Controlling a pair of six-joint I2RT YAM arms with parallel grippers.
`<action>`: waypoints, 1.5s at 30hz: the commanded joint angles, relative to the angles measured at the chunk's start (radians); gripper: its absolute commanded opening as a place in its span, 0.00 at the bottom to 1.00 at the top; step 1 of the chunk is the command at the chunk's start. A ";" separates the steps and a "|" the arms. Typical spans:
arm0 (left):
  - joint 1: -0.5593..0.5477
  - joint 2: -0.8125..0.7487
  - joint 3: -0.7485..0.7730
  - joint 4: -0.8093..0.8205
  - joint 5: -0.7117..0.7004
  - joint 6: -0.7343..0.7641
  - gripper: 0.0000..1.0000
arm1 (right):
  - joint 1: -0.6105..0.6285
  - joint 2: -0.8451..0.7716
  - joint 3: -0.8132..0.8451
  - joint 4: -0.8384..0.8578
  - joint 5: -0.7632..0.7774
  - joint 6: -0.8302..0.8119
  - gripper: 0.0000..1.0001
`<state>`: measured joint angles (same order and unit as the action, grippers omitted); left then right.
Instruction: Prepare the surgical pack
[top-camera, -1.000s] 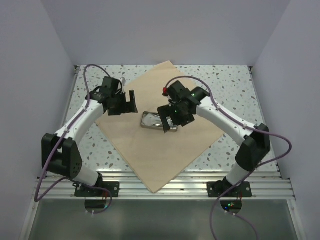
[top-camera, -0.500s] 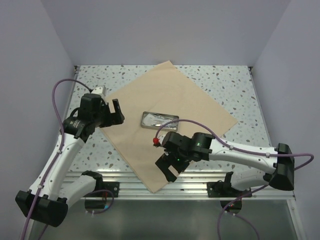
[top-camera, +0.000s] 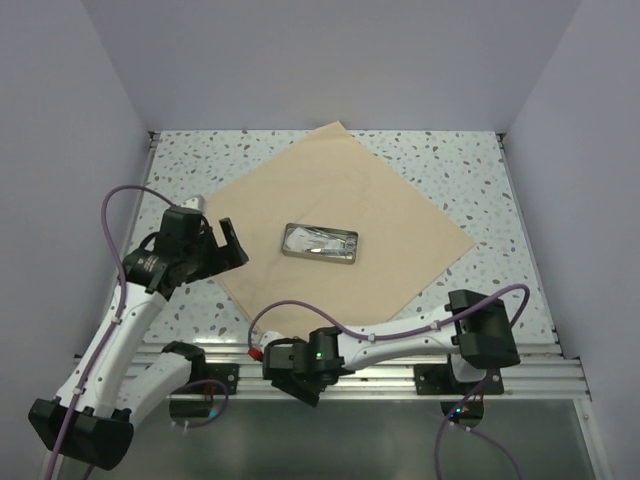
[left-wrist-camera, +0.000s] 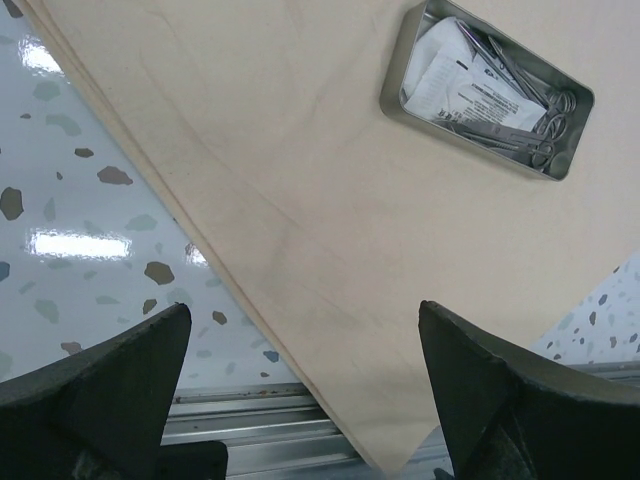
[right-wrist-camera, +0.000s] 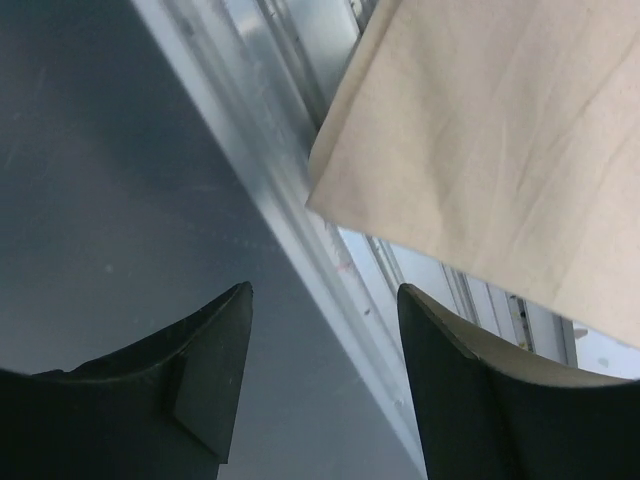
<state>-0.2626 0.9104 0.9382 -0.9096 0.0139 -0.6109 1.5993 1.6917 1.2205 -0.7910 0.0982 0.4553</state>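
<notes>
The surgical pack's beige cloth (top-camera: 340, 190) lies flat as a diamond on the table. At its middle stands a small steel tray (top-camera: 320, 242) holding silver instruments and white gauze packets, seen also as the tray (left-wrist-camera: 487, 95) in the left wrist view. My left gripper (top-camera: 236, 243) hovers open over the cloth's left edge (left-wrist-camera: 330, 250), nothing between its fingers (left-wrist-camera: 120, 380). My right gripper (top-camera: 303, 388) hangs low at the cloth's near corner (right-wrist-camera: 320, 195), over the rail. Its jaws stand apart and empty, the corner just ahead of its fingertips (right-wrist-camera: 235, 310).
The speckled table (top-camera: 440, 170) ends in aluminium rails (top-camera: 390, 372) at the near side, with a grey panel (top-camera: 330, 440) below them. Plain walls close in the left, right and far sides. Purple cables loop off both arms.
The right arm swung from the tray down to the cloth's near corner, and its jaws narrowed. The left gripper drew back from left of the tray to the cloth's left edge.
</notes>
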 joint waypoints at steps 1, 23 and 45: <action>0.006 -0.048 0.005 -0.049 -0.009 -0.053 1.00 | 0.010 0.074 0.075 0.055 0.139 0.000 0.62; 0.006 -0.084 -0.006 -0.074 -0.008 -0.061 1.00 | -0.028 0.212 0.057 0.105 0.146 -0.007 0.39; 0.006 0.223 0.229 0.006 -0.130 0.095 1.00 | -0.550 0.129 0.400 -0.089 0.142 -0.237 0.00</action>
<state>-0.2619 1.0725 1.0489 -0.9768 -0.0368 -0.6060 1.1427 1.7954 1.4982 -0.8124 0.1928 0.3180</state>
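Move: The cloth's near corner, lying over the metal rail, is some 5 cm below the right hand, about 2 cm ahead and 3 cm to its left. The instrument tray stands on the cloth roughly 38 cm ahead of the right hand, about 1 cm to its right and 6 cm lower. From the left hand that corner lies some 21 cm back, 17 cm to the right and about 16 cm below. The right hand sinks about 5 cm, easing left and slightly forward, and almost stops while its half-open fingers close and pinch the cloth's near corner; then it draws the corner forward and up, ever faster, about 16 cm towards the tray, turning some 20 degrees clockwise. The left hand, empty and wide open, backs off about 2 cm, then dips about as much and starts forward again. ##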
